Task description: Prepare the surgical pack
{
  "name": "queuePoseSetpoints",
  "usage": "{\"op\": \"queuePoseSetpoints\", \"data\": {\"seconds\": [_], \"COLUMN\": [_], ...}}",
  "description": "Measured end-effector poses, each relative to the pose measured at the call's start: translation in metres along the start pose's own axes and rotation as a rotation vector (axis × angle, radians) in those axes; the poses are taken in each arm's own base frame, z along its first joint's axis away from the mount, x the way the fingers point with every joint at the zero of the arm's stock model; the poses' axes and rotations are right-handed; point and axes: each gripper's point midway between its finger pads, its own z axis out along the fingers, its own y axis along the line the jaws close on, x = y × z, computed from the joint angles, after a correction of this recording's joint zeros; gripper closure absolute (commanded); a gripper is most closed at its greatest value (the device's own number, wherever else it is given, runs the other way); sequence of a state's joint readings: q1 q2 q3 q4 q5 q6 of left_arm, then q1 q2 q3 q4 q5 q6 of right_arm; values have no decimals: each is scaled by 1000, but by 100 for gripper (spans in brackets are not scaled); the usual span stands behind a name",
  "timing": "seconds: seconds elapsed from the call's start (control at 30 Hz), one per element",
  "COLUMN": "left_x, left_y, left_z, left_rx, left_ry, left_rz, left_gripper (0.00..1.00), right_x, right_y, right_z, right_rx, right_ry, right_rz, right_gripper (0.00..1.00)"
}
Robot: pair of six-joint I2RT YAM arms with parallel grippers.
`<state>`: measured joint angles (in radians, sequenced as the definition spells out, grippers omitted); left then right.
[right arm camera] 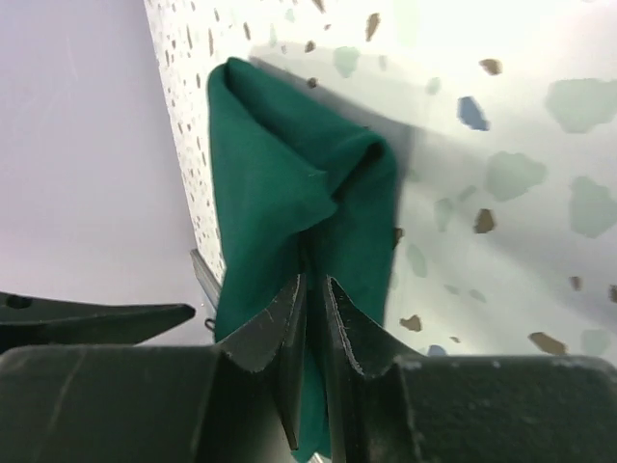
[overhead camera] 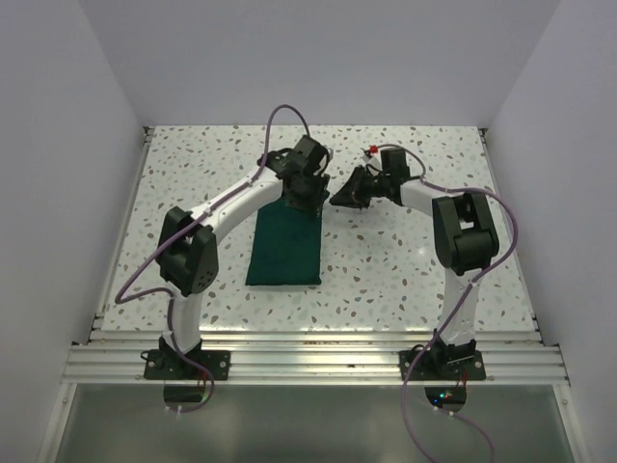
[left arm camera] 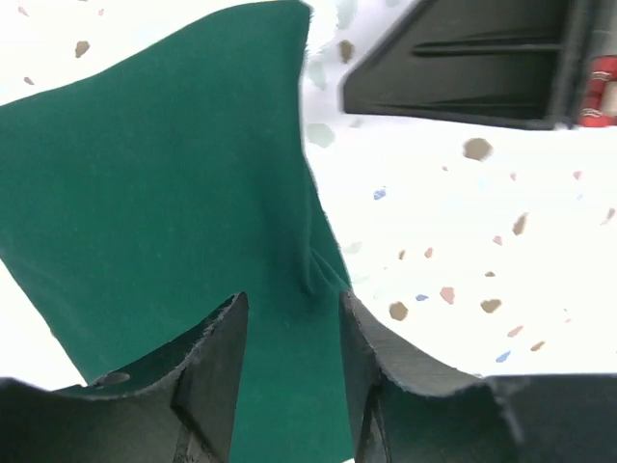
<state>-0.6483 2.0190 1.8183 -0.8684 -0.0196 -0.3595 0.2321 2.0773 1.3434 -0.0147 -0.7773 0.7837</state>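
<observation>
The surgical pack (overhead camera: 284, 251) is a folded dark green cloth bundle lying lengthwise at the table's middle; no tray, instruments or pads show. My left gripper (overhead camera: 307, 198) hovers over its far end. In the left wrist view its jaws (left arm camera: 292, 297) stand apart, with the green cloth (left arm camera: 174, 174) lying flat beneath them and nothing pinched. My right gripper (overhead camera: 337, 200) reaches in from the right to the far right corner. In the right wrist view its jaws (right arm camera: 315, 280) are nearly together, with a raised fold of the cloth (right arm camera: 280, 164) lying beyond them.
The speckled white table (overhead camera: 405, 260) is walled at the back and on both sides. An aluminium rail (overhead camera: 318, 362) runs along the near edge by the arm bases. A small red part (overhead camera: 371, 149) sits by the right wrist. The right gripper's black finger (left arm camera: 463, 68) shows in the left wrist view.
</observation>
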Motion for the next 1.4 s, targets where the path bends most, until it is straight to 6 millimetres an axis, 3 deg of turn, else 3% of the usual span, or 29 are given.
{"op": "queuePoseSetpoints", "data": {"seconds": [0.2,0.4,0.53,0.63,0.73,0.83,0.93,1.03,1.23,1.4], "left_x": [2,22,37,54,68,70,74,72,60,52], "left_y": [-11,-11,-12,-9,-4,-3,-1,-1,-8,-28], "left_z": [-10,10,24,34,40,35,28,18,-11,-27], "left_rx": [110,154,177,182,177,181,177,179,219,322], "left_ry": [-53,-18,1,32,54,45,47,35,-26,-59], "left_rz": [-9,-21,-29,-33,-37,-36,-36,-31,-18,-3], "left_gripper": [70,76,79,79,79,80,80,78,74,79], "right_x": [-2,-12,-6,3,15,18,15,4,-28,-28], "right_y": [28,65,76,70,47,19,4,8,45,52], "right_z": [1,6,16,30,42,51,52,50,43,39], "right_rx": [-52,-150,-184,-197,-182,-161,-158,-174,-236,-245], "right_ry": [5,-12,0,17,46,62,69,60,14,15], "right_rz": [-25,-13,-8,7,44,86,111,94,1,-15], "right_gripper": [85,87,88,88,88,88,88,88,87,87]}}
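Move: The green pack's far right corner, with its loose fold, lies about 5 cm ahead of the right hand, 3 cm to its left and 3 cm lower. The left hand hangs above the pack's right-hand edge, which is some 2 cm ahead, 3 cm to the right and 7 cm below. From this same hand the far right corner is about 9 cm ahead and 2 cm right, the near right corner some 15 cm back and 2 cm right. Over the pack's right edge, the left hand works back about 6 cm towards the near right corner, dipping some 6 cm and rising again, its gap narrowing and its tips swinging right. The shut right hand arcs up and left over the cloth, drops some 8 cm beside the loose fold, then goes forward and up, its fingers flattening slightly. Neither is seen touching at the end. ##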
